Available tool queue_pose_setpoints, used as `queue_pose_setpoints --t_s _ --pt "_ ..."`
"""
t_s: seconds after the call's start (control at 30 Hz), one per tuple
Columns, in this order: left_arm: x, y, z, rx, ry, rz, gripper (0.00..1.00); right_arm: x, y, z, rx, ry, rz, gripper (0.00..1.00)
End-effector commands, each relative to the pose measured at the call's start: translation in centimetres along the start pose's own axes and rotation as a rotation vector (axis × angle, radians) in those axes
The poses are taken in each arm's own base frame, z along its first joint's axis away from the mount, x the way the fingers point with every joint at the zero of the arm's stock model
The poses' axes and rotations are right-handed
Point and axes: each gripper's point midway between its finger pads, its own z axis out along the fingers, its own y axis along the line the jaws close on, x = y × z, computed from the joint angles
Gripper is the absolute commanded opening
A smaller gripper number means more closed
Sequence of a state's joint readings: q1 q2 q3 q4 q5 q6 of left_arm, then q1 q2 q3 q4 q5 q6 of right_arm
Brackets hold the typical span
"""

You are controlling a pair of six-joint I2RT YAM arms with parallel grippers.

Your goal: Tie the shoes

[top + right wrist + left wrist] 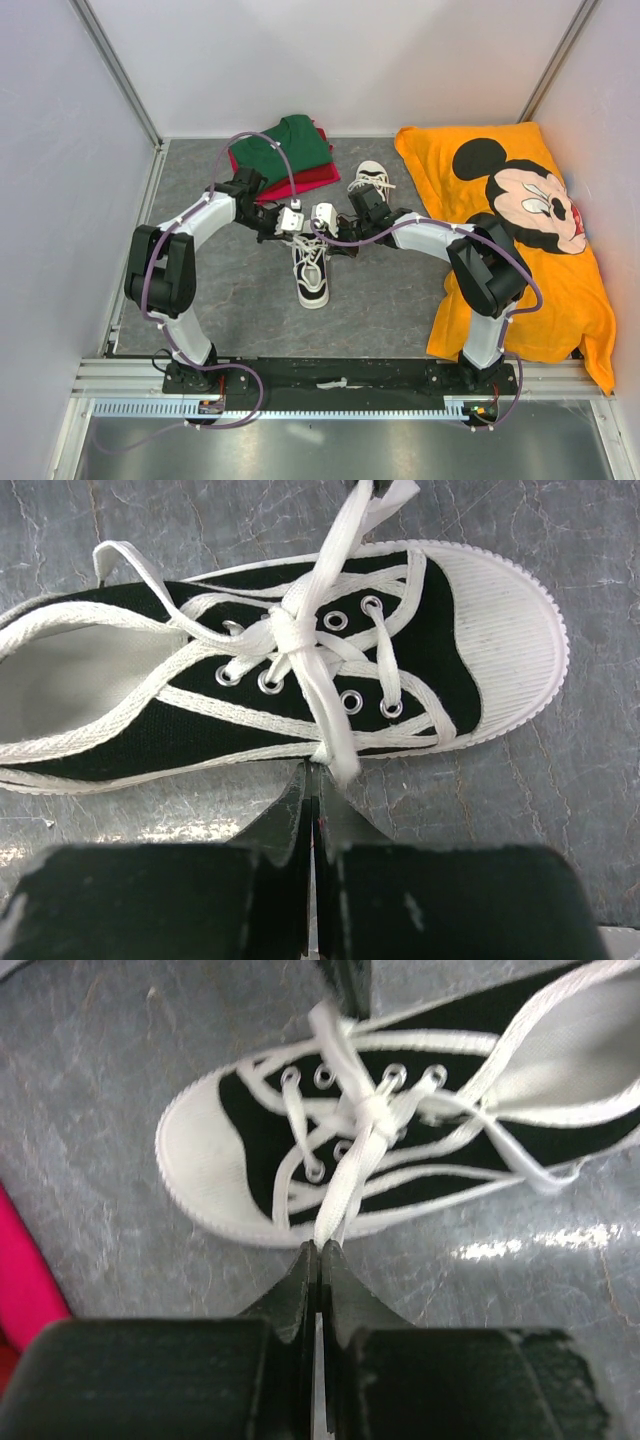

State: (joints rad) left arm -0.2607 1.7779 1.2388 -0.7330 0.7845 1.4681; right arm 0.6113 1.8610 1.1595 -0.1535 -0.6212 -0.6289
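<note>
A black sneaker with a white toe cap [312,278] lies in the middle of the grey table, one of the shoes. Its white laces are crossed into a knot [370,1110] over the eyelets. My left gripper [320,1248] is shut on a lace end that runs from the knot to its tips. On the other side of the shoe [200,695], my right gripper [316,770] is shut beside the other lace end [335,740]. In the top view the grippers [290,222] [326,220] are on either side of the shoe's toe half. The second shoe [372,180] lies further back, its laces loose.
Folded green and red clothes [285,150] lie at the back left of the table. An orange cloth with a cartoon mouse [520,230] covers the right side. White walls close in the table on three sides.
</note>
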Motion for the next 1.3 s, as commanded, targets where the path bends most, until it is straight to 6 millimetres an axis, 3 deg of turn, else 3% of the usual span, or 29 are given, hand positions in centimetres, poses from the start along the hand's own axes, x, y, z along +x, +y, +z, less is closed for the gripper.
queue_pose_setpoints --t_s 0.0,0.23,0.4,0.57,0.63,0.7,0.77,0.87,1.0,1.03,1.27 --pt "0.8 1.4 -2.6 -0.061 0.023 0.013 0.02 -0.7 0.0 -0.4 0.009 -0.005 -0.036 0.00" --pt "3.5 1.9 -4.4 -0.107 0.078 -0.030 0.01 -0.2 0.3 -0.6 0.002 0.010 -0.039 0.00" --pt "4.9 3.3 -4.6 -0.174 0.120 -0.050 0.01 -0.1 0.3 -0.7 0.004 0.015 -0.037 0.00" --pt "6.1 3.4 -4.4 -0.195 0.146 -0.073 0.02 -0.2 0.4 -0.9 0.005 0.015 -0.037 0.00" --pt "5.6 3.0 -4.4 -0.190 0.124 -0.070 0.09 -0.3 0.3 -1.0 0.009 0.014 -0.039 0.00" --pt "4.6 2.5 -4.5 -0.182 0.091 -0.032 0.28 -0.6 0.2 -1.0 0.011 0.010 -0.042 0.00" --pt "4.7 1.2 -3.9 -0.157 0.078 -0.005 0.35 -0.7 0.3 -1.1 0.004 0.012 -0.043 0.00" --pt "4.9 0.1 -3.6 -0.135 0.077 -0.016 0.41 -1.2 0.4 -1.8 -0.003 0.022 -0.032 0.14" --pt "4.7 -0.8 -3.2 -0.102 0.057 -0.020 0.41 -0.8 -0.7 -3.1 0.033 0.025 -0.043 0.49" --pt "4.6 -1.1 -3.0 -0.093 0.051 -0.016 0.41 -0.7 -1.0 -3.1 0.039 0.030 -0.050 0.63" --pt "2.9 -1.6 -0.8 -0.028 0.007 0.020 0.41 -1.8 -2.8 -1.8 0.044 -0.015 -0.099 0.76"
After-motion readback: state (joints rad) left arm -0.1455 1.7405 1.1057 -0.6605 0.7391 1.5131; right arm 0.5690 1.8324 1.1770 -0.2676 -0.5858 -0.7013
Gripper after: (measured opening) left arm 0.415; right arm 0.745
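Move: The shoe's lace knot lies about 4 cm to the right of the left hand, which is pinching one loop, roughly 2 cm nearer the base and 2 cm lower. From the right hand, at the other loop, the knot is some 4 cm left, 1 cm back and about level. The toe cap lies about 6 cm ahead of the right hand and 4 cm left; the second shoe's middle is roughly 13 cm ahead and 9 cm right. Leftward at first, the left hand pulls its still-pinched loop away from the knot, about 6 cm with a 10-degree counter-clockwise turn, curving forward; then it opens, sinks and draws back about 3 cm. The right hand keeps its loop shut in the fingertips and eases down and right, then opens wide and backs off rightward, rising slightly and ending with a short forward drift. ##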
